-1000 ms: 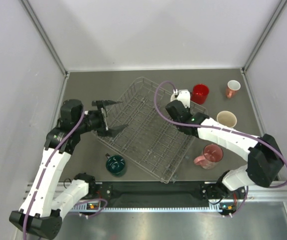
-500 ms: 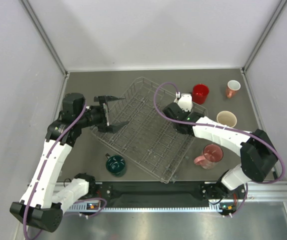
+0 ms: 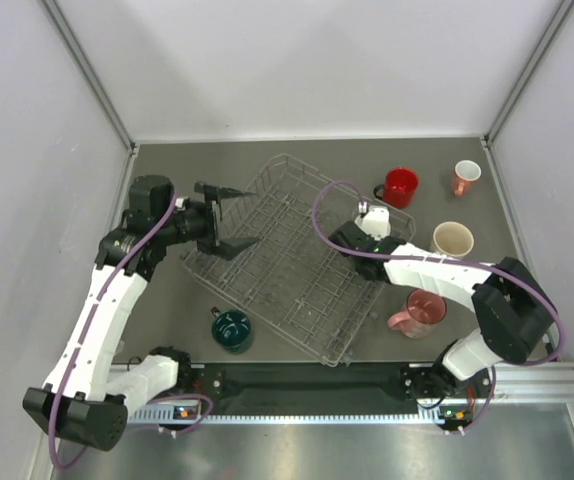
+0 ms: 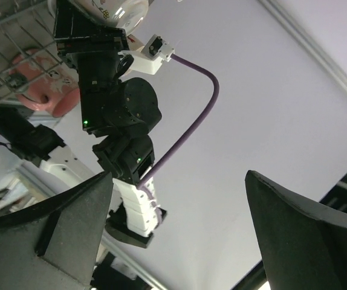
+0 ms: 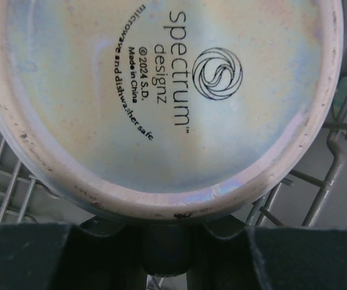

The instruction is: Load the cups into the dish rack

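The silver wire dish rack lies askew mid-table. My right gripper hovers at its right edge, shut on the handle of a pearly iridescent cup whose printed base fills the right wrist view, with rack wires behind it. The left wrist view shows that cup under the right arm. My left gripper is open over the rack's left edge, nothing between its fingers. A dark teal cup stands near the rack's front-left side. Red, salmon, cream and translucent pink cups stand right of it.
Grey walls with metal posts close in the table on three sides. A metal rail carrying both arm bases runs along the near edge. The right arm's purple cable loops over the rack.
My right gripper has lowered the cup toward the rack at its far right corner, shifting only slightly nearer. The left gripper has shifted slightly toward the back, still open.
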Robot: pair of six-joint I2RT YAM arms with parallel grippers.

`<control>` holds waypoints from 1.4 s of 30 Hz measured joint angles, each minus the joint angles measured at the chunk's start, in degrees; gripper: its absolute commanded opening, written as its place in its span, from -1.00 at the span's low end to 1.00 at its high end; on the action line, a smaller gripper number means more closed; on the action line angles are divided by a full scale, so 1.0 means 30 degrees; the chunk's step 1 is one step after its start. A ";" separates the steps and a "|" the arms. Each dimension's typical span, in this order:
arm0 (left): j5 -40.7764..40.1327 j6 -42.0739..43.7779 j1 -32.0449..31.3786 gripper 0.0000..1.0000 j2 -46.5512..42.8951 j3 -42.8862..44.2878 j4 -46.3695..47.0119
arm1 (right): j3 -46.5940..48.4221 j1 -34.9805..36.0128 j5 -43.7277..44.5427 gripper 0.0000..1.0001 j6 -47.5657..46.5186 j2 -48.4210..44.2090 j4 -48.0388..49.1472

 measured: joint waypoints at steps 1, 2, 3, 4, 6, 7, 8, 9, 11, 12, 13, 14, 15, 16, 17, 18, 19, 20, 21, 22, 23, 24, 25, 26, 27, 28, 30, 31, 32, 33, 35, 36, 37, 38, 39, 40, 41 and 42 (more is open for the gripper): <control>0.0044 0.0372 0.0015 0.92 0.0233 0.0255 -0.0066 | -0.0036 -0.0007 -0.0044 -1.00 -0.0007 0.0044 0.0124; 0.0051 0.0911 0.0015 0.93 0.0525 0.0648 -0.0175 | -0.0044 -0.0015 -0.0087 -1.00 -0.0007 0.0095 0.0226; 0.0036 0.1508 0.0022 0.94 0.0794 0.1100 -0.0386 | -0.0051 -0.0022 -0.0131 -1.00 -0.0007 0.0182 0.0372; 0.0029 0.2062 0.0029 0.95 0.1071 0.1603 -0.0692 | -0.0058 -0.0029 -0.0189 -1.00 -0.0007 0.0248 0.0488; -0.0102 0.3279 0.0036 0.97 0.1472 0.2572 -0.1268 | -0.0211 -0.0044 -0.0364 -1.00 -0.0007 0.0328 0.0787; -0.0248 0.3854 0.0036 0.96 0.1632 0.3045 -0.1654 | -0.0342 -0.0058 -0.0474 -1.00 0.0007 0.0328 0.0918; -0.0415 0.4452 0.0036 0.97 0.1770 0.3468 -0.2040 | -0.0466 -0.0066 -0.0539 -0.98 0.0007 0.0328 0.1013; -0.0605 0.5078 0.0036 0.97 0.1887 0.3840 -0.2448 | -0.0576 -0.0066 -0.0597 -0.85 0.0007 0.0328 0.1173; -0.0984 0.6426 0.0029 0.97 0.2171 0.4532 -0.3381 | -0.0685 -0.0073 -0.0605 -0.68 0.0000 0.0328 0.1341; -0.1115 0.6980 0.0036 0.97 0.2317 0.4787 -0.3810 | -0.0758 -0.0080 -0.0619 -0.55 -0.0007 0.0328 0.1457; -0.1319 0.7635 0.0036 0.97 0.2528 0.5122 -0.4393 | -0.0809 -0.0080 -0.0605 -0.49 -0.0007 0.0313 0.1545; -0.1537 0.8327 0.0029 0.97 0.2747 0.5421 -0.4911 | -0.0882 -0.0095 -0.0605 -0.42 -0.0007 0.0284 0.1668; -0.1865 0.8983 0.0029 0.97 0.2929 0.5676 -0.5399 | -0.0918 -0.0095 -0.0568 -0.24 -0.0015 0.0270 0.1741; -0.2171 0.9624 0.0029 0.97 0.3075 0.5858 -0.5865 | -0.0940 -0.0109 -0.0546 -0.16 0.0022 0.0262 0.1880; -0.2572 1.0295 0.0029 0.97 0.3177 0.5996 -0.6324 | -0.0954 -0.0117 -0.0554 -0.06 -0.0044 0.0255 0.2047; -0.2973 1.0885 0.0029 0.97 0.3213 0.6098 -0.6783 | -0.1020 -0.0131 -0.0583 0.12 -0.0131 0.0189 0.2186; -0.3286 1.1380 0.0029 0.97 0.3220 0.6142 -0.7155 | -0.1049 -0.0131 -0.0634 0.20 -0.0160 0.0095 0.2178; -0.3628 1.1970 0.0022 0.97 0.3220 0.6222 -0.7694 | -0.1071 -0.0131 -0.0663 0.27 -0.0306 -0.0022 0.2178; -0.4095 1.2524 -0.0051 0.97 0.3220 0.6353 -0.8255 | -0.1086 -0.0131 -0.0721 0.40 -0.0386 -0.0233 0.2178; -0.4517 1.3041 -0.0138 0.97 0.3220 0.6448 -0.8743 | -0.1100 -0.0131 -0.0780 0.46 -0.0408 -0.0466 0.2164; -0.4932 1.3508 -0.0299 0.97 0.3220 0.6543 -0.9202 | -0.1107 -0.0124 -0.0896 0.53 -0.0466 -0.0729 0.2113; -0.5399 1.3959 -0.0605 0.96 0.3242 0.6652 -0.9675 | -0.1107 -0.0095 -0.0984 0.67 -0.0546 -0.0991 0.2091; -0.5909 1.4353 -0.1027 0.93 0.3257 0.6747 -1.0105 | -0.1107 -0.0087 -0.1093 0.74 -0.0546 -0.1268 0.2047; -0.6375 1.4666 -0.1552 0.89 0.3300 0.6849 -1.0542 | -0.1071 -0.0080 -0.1246 0.85 -0.0670 -0.1552 0.1989; -0.7009 1.4936 -0.2222 0.80 0.3432 0.6965 -1.0987 | -0.1005 -0.0073 -0.1384 0.99 -0.0758 -0.1843 0.1800; -0.7519 1.5154 -0.2929 0.76 0.3577 0.7074 -1.1285 | -0.0984 -0.0073 -0.1472 0.99 -0.0874 -0.2120 0.1705; -0.8561 1.5475 -0.4597 0.68 0.4080 0.7286 -1.1744 | -0.0772 -0.0058 -0.1676 1.00 -0.1137 -0.2608 0.1100; -0.9078 1.5475 -0.5260 0.59 0.4320 0.7380 -1.1876 | -0.0481 -0.0051 -0.1858 0.99 -0.1333 -0.2863 0.0627; -0.9777 1.5431 -0.6120 0.50 0.4612 0.7461 -1.1963 | -0.0080 -0.0051 -0.1996 0.99 -0.1530 -0.3016 0.0117; -1.0440 1.5373 -0.6951 0.37 0.4852 0.7519 -1.1985 | 0.0393 -0.0051 -0.2098 0.99 -0.1712 -0.3140 -0.0277; -1.1468 1.5161 -0.8218 0.27 0.5078 0.7512 -1.2007 | 0.1384 -0.0051 -0.2273 0.99 -0.2120 -0.3344 -0.1086; -1.1861 1.5016 -0.8699 0.23 0.5020 0.7475 -1.2014 | 0.1821 -0.0051 -0.2346 1.00 -0.2339 -0.3475 -0.1457; -1.2182 1.4819 -0.9085 0.22 0.4867 0.7373 -1.2007 | 0.2120 -0.0051 -0.2419 0.99 -0.2477 -0.3628 -0.1654; -1.2546 1.4651 -0.9442 0.21 0.4597 0.7162 -1.1992 | 0.2412 -0.0051 -0.2506 1.00 -0.2652 -0.3869 -0.1909; -1.2837 1.4396 -0.9741 0.18 0.4269 0.6863 -1.2014 | 0.2557 -0.0051 -0.2586 0.99 -0.2798 -0.4189 -0.2069; -1.3027 1.4178 -0.9974 0.13 0.3978 0.6579 -1.2021 | 0.2637 -0.0051 -0.2659 0.99 -0.2907 -0.4590 -0.2280; -1.3253 1.3872 -1.0280 0.12 0.3592 0.6193 -1.2036 | 0.2637 -0.0051 -0.2718 0.99 -0.2994 -0.5005 -0.2419; -1.3464 1.3653 -1.0608 0.11 0.3213 0.5770 -1.2065 | 0.2630 -0.0051 -0.2820 1.00 -0.3060 -0.5406 -0.2579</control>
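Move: The flower cup, upside down and held by its handle, has its middle about 6 cm ahead of the right hand and level with it in height; its spot on the rack floor is right beneath, 6 cm below the hand. From that hand the red cup stands 17 cm ahead, 9 right; the cream cup 4 ahead, 20 right. From the left hand, the green cup lies about 13 cm back, 9 left and 29 below. The flower cup is lowered the last 1.5 cm onto the rack by the right hand, whose fingers then open wide off the handle and rise straight up about 12 cm. Meanwhile the empty left hand lifts briefly, then sinks and draws back towards the green cup, rolling some 55 degrees left side up as it swings clockwise and half closes its fingers. ##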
